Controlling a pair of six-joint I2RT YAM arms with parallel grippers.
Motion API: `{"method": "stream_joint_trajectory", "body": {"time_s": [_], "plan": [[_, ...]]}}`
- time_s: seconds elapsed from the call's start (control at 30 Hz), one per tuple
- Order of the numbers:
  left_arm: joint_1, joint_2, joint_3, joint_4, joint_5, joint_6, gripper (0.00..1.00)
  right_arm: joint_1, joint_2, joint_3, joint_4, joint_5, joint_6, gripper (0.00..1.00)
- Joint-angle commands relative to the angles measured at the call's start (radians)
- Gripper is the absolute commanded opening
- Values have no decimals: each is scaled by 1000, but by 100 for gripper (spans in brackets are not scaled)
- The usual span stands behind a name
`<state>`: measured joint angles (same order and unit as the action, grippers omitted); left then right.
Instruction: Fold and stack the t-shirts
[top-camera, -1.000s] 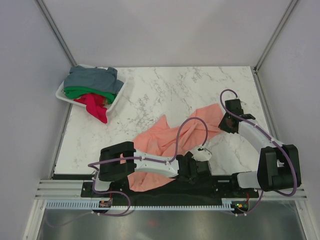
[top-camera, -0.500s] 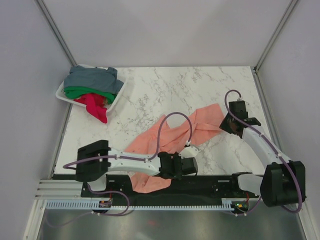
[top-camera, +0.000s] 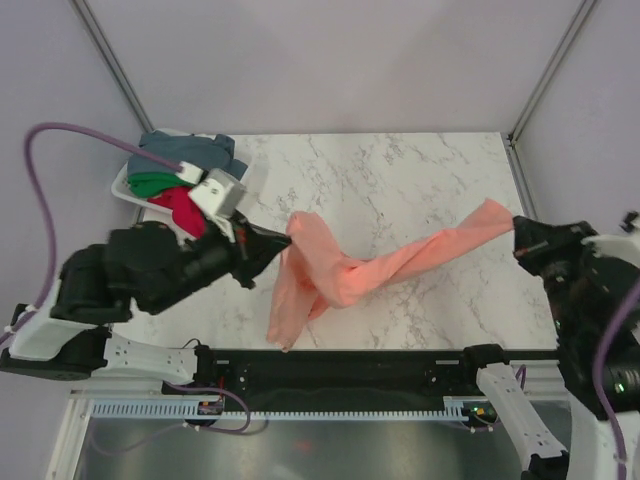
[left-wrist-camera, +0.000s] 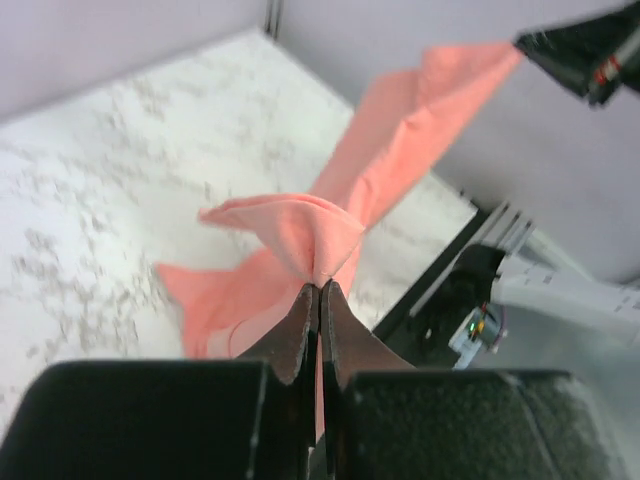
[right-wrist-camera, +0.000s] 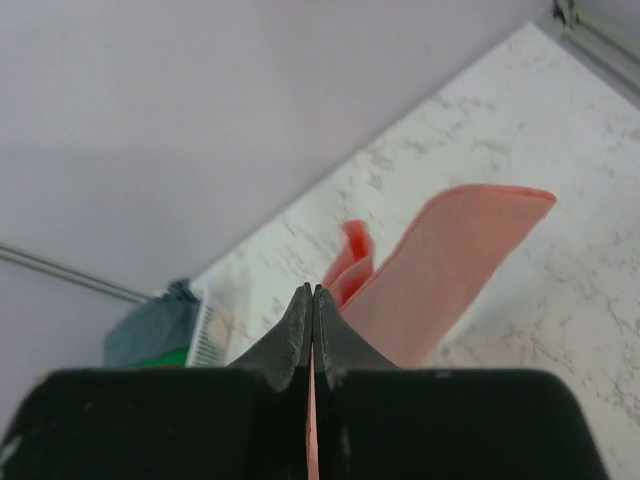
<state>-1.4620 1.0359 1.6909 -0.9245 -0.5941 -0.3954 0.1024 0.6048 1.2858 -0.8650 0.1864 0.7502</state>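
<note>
The salmon-pink t-shirt (top-camera: 370, 275) hangs in the air, stretched between both grippers above the marble table (top-camera: 400, 170). My left gripper (top-camera: 285, 240) is shut on its left end; a loose part droops down to about the table's front edge. In the left wrist view the jaws (left-wrist-camera: 320, 290) pinch a fold of the pink cloth (left-wrist-camera: 300, 225). My right gripper (top-camera: 517, 228) is shut on the right end; the right wrist view shows pink cloth (right-wrist-camera: 440, 270) beyond the closed gripper (right-wrist-camera: 313, 292). The grey-blue (top-camera: 200, 150), green (top-camera: 150, 183) and red (top-camera: 175, 205) t-shirts lie piled in the basket.
The white mesh basket (top-camera: 122, 180) stands at the table's back left corner. Grey walls enclose the table on three sides. The black base rail (top-camera: 350, 365) runs along the near edge.
Both arms have risen high off the table and spread apart, lifting the pink shirt from the surface and stretching it between them. The left gripper moved from front centre to the left.
</note>
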Motion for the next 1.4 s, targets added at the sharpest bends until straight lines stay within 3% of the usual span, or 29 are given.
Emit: {"method": "stream_joint_trajectory", "body": {"time_s": [0.0,0.13,0.23,0.37,0.43,0.5,0.57,0.63,0.67,0.7,0.73,0.8,0.83,0.9,0.93,0.97,1.0,1.07,1.1,1.27,1.37], "plan": [[-4,10,194,-62,-9,249,2,-1,-91,196,-135,143,49,0],[-4,50,451,-62,83,433,2,-1,-163,328,-147,244,20,0],[-4,70,519,-31,117,536,2,-3,-215,362,-103,330,-18,0],[-4,85,452,148,4,722,2,-1,-214,310,15,399,-113,0],[-4,110,376,370,-194,915,2,0,-169,290,85,404,-178,0],[11,148,331,533,-262,1082,2,6,-48,293,106,424,-199,0],[80,188,378,557,-228,1089,2,10,97,299,116,435,-222,0],[181,245,423,492,-133,1028,2,8,200,268,182,485,-221,0],[321,260,426,460,-74,986,2,8,222,204,222,505,-229,0],[392,300,424,438,42,910,2,8,239,164,272,521,-238,0],[528,321,402,425,97,880,2,8,272,120,399,541,-248,0],[659,372,374,423,269,798,2,7,321,25,498,571,-273,0],[793,441,368,427,318,767,2,5,382,-2,570,612,-272,0],[920,557,453,403,461,651,2,-1,462,-39,592,622,-249,19],[1021,685,495,391,505,608,2,-16,533,-40,555,622,-221,40],[1063,749,541,369,560,563,9,-30,558,-42,525,586,-183,96],[1091,801,606,331,648,509,33,-46,575,-42,490,559,-113,98],[1124,896,607,319,681,460,71,-58,544,-106,460,544,-68,98],[1123,915,596,284,689,445,99,-59,517,-136,471,538,-52,98],[1109,886,459,234,620,373,100,-61,348,-267,509,458,-61,98],[1100,788,316,217,596,333,100,-58,311,-321,503,313,-60,98]]}}
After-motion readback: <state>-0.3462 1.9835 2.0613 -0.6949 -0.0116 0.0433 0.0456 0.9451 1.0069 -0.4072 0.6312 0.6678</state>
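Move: Both hands already pinch the pink t-shirt, stretched between them high over the table. From the left hand, the bare table where its corner goes is about 43 cm ahead, 4 cm left and 43 cm below; the white basket stands 37 cm ahead and 33 cm left, its dangling red shirt 26 cm ahead and 32 cm left. The right corner's place lies roughly 26 cm straight ahead of the right hand, 38 cm down. Still pinching the pink t-shirt, both hands swing up, the left some 17 cm and a little left, the right drawing back about 18 cm as it rises, with both wrists tipping their fingers upward. Then they whip it forward and down over the table, the left about 43 cm out beside the basket, the right about 34 cm, tipping the fingers down again and opening wide to let go well above the table. ##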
